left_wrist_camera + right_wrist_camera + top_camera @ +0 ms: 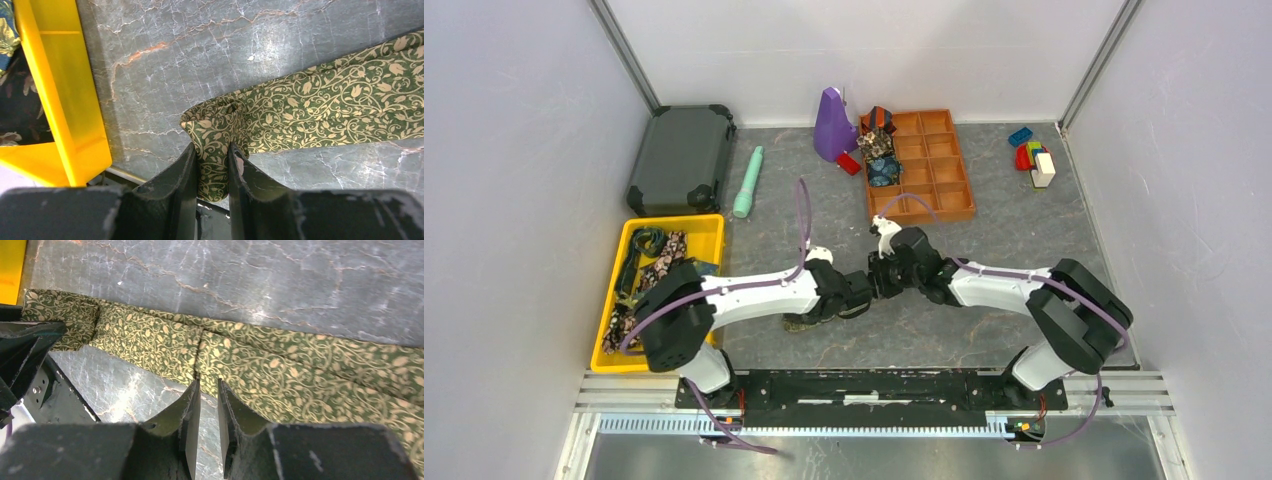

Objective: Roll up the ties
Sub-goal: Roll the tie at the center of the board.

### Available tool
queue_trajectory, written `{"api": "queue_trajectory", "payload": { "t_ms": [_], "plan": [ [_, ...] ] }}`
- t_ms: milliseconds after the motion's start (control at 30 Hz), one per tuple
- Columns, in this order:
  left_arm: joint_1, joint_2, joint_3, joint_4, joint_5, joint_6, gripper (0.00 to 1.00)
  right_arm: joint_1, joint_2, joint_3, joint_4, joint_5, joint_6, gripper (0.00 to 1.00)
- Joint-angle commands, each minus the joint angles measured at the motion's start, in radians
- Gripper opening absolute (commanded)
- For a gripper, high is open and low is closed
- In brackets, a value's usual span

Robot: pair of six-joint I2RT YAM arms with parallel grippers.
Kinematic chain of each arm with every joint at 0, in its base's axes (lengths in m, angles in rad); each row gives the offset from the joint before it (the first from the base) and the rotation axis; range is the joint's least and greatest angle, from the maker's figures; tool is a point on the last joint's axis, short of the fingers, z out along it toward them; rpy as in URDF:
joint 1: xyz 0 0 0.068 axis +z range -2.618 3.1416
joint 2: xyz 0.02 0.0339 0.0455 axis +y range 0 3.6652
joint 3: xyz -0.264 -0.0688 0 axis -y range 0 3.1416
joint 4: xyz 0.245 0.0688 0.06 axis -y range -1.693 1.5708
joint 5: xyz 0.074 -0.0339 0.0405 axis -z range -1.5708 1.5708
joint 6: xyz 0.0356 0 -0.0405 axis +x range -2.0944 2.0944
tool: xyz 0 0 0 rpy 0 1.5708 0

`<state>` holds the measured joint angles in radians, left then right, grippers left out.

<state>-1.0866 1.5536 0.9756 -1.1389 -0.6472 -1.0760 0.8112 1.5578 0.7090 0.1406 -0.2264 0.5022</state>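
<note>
A green tie with a gold vine pattern [325, 110] lies across the marbled table. My left gripper [212, 150] is shut on its folded, partly coiled end [212, 127]. In the right wrist view the same tie [280, 360] runs from left to right. My right gripper [207, 384] has its tips at the tie's near edge, jaws a little apart with bare table showing between them. From above, both grippers meet at mid-table, left gripper [856, 296] and right gripper [886, 274], and only a bit of the tie [804, 322] shows. Rolled ties [881, 157] sit in the orange tray [944, 165].
A yellow bin [709, 232] at the left holds several loose ties [659, 262]; its wall [65, 100] is close beside my left gripper. A teal cylinder [748, 182], a dark case [682, 158], a purple object [832, 125] and toy blocks [1034, 155] lie further back.
</note>
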Motion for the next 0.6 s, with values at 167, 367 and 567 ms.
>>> {"api": "queue_trajectory", "payload": {
  "t_ms": [167,367,567],
  "plan": [
    [-0.018,0.152,0.101,-0.07,-0.058,-0.057,0.16,-0.073,-0.118,-0.08,0.014,0.013,-0.024,0.25],
    [-0.027,0.249,0.151,-0.07,-0.053,-0.041,0.15,-0.119,-0.171,-0.132,0.014,0.028,-0.021,0.25],
    [-0.028,0.348,0.203,-0.063,-0.033,-0.016,0.15,-0.141,-0.198,-0.155,0.011,0.019,-0.024,0.26]
  ]
}}
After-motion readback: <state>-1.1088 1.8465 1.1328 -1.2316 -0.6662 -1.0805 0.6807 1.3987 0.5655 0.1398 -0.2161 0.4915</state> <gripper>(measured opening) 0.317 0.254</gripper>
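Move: Between the left fingers the tie's rolled end is already held, practically at the hand point. The flat tie runs off from it to the right and forward, its middle about 15 cm right, 7 cm ahead and 4 cm lower; the yellow bin's middle is roughly 26 cm left and 6 cm ahead. From the right hand, the roll is some 17 cm left, 6 cm back and slightly lower. Keeping its pinch on the rolled end, the left hand sinks about 2 cm towards the board and edges a little over 1 cm right, tipping some 10 degrees so its fingers point flatter to the left. Meanwhile the empty right hand, opening unchanged, draws about 5 cm right and slightly forward, away from the roll. ##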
